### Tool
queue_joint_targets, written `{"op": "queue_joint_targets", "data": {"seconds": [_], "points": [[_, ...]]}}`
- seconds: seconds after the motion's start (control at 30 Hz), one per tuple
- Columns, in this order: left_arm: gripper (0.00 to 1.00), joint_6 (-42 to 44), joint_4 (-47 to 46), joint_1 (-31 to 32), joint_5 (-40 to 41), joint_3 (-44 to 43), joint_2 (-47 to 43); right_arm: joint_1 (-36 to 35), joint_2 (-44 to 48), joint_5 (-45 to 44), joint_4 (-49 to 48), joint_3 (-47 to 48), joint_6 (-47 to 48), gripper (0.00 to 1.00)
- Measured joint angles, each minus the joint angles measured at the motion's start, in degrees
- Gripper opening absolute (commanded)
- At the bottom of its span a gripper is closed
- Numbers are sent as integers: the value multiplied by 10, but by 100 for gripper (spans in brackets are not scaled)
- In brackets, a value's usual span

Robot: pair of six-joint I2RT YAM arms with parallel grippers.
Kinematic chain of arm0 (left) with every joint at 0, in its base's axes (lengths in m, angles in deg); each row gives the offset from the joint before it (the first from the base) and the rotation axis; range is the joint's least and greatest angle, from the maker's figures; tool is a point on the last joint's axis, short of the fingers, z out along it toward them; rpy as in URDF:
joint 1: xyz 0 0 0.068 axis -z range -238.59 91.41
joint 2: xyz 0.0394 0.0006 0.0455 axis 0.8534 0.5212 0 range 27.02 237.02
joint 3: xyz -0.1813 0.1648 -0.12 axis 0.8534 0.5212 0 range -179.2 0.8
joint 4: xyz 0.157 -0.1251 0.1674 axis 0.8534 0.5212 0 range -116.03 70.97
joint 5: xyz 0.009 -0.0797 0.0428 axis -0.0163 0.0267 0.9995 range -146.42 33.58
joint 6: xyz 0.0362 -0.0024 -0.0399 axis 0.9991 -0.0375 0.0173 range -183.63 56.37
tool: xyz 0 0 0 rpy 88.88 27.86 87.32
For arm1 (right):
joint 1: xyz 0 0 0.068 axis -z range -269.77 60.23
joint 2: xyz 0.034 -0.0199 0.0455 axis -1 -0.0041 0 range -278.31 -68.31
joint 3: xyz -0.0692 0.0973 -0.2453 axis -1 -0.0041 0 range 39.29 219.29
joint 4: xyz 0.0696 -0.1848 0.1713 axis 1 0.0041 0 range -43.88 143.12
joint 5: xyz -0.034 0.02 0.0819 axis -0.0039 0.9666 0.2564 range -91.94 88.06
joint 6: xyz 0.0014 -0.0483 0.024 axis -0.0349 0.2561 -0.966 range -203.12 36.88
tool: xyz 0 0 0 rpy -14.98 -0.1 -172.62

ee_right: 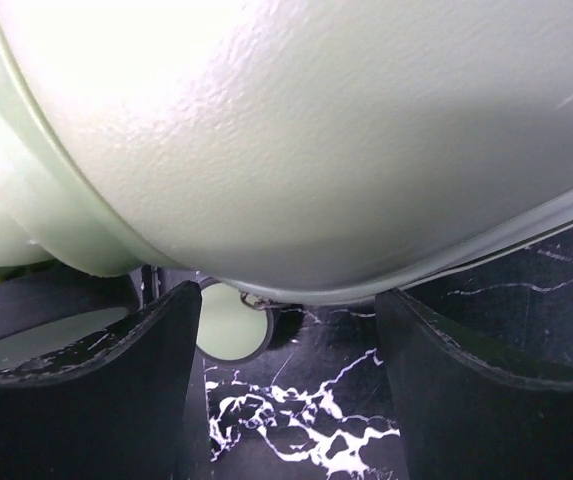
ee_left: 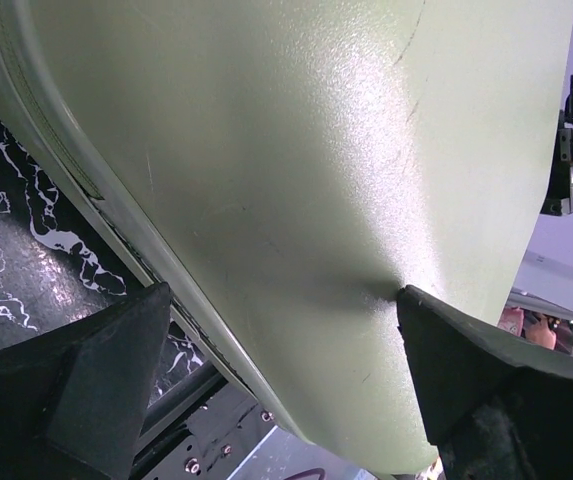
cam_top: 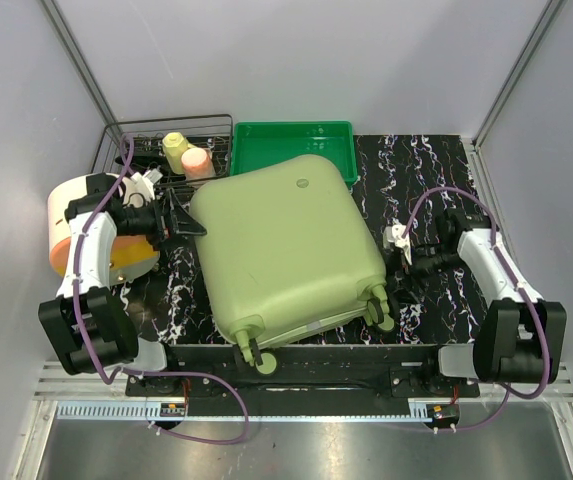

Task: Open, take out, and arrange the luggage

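The luggage point(cam_top: 286, 250) is a pale olive-green hard-shell suitcase lying flat and closed in the middle of the marble-patterned table, with its small green wheels point(cam_top: 378, 305) toward the near edge. My left gripper point(cam_top: 181, 222) is open at the suitcase's left edge. In the left wrist view point(ee_left: 284, 295) its fingers straddle the shell point(ee_left: 316, 150), and the right finger touches it. My right gripper point(cam_top: 398, 250) is open and empty at the suitcase's right side near a wheel. In the right wrist view point(ee_right: 288, 295) it sits low under the shell's rim point(ee_right: 316, 120), with one wheel point(ee_right: 228, 325) ahead.
A bright green shallow tray point(cam_top: 296, 126) stands behind the suitcase and touches its far edge. A wire rack point(cam_top: 126, 135) at the back left holds a yellow cup point(cam_top: 174, 148) and a pink cup point(cam_top: 196, 162). An orange-and-white round container point(cam_top: 58, 210) sits at the left behind my left arm.
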Motion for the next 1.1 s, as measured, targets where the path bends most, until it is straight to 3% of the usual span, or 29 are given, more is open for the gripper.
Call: {"op": "queue_joint_targets", "data": {"seconds": [0.27, 0.47, 0.6, 0.77, 0.83, 1.1], "points": [[99, -20, -20, 0, -10, 10, 0, -3, 56, -31, -7, -46, -53, 76], [99, -30, -36, 0, -10, 12, 0, -7, 29, -37, 7, -49, -108, 62], [99, -46, -50, 0, -11, 16, 0, -8, -17, -30, 5, -37, -137, 47], [99, -57, -61, 0, -12, 18, 0, -8, -41, -29, -5, -17, -164, 10], [99, -58, -65, 0, -12, 18, 0, -8, -42, -33, -6, -16, -173, 0], [99, -62, -70, 0, -12, 18, 0, -3, -37, -43, -8, -16, -218, 0]]}}
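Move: The middle of the green luggage lies about 20 cm to the right hand's left and 3 cm ahead, near its height; its right wheel pair is only some 3 cm left and 7 cm back, a little lower. From the left hand, at the luggage's far left corner, that middle is about 18 cm right, 4 cm back and 7 cm lower. The peach cup stands 12 cm ahead and 2 cm right of the left hand, some 8 cm below. The open right hand draws back about 3.5 cm beside the luggage's right side, towards its right wheel pair, sinking some 2 cm, then comes forward about 1.5 cm while its fingers close fully with nothing between them and the hand rolls some 25 degrees, far side down, ending with the shut tips close to the luggage's lower seam. The left hand, fingers still wide open at the far left corner, eases about 1.5 cm forward along the luggage with hardly any turn. ##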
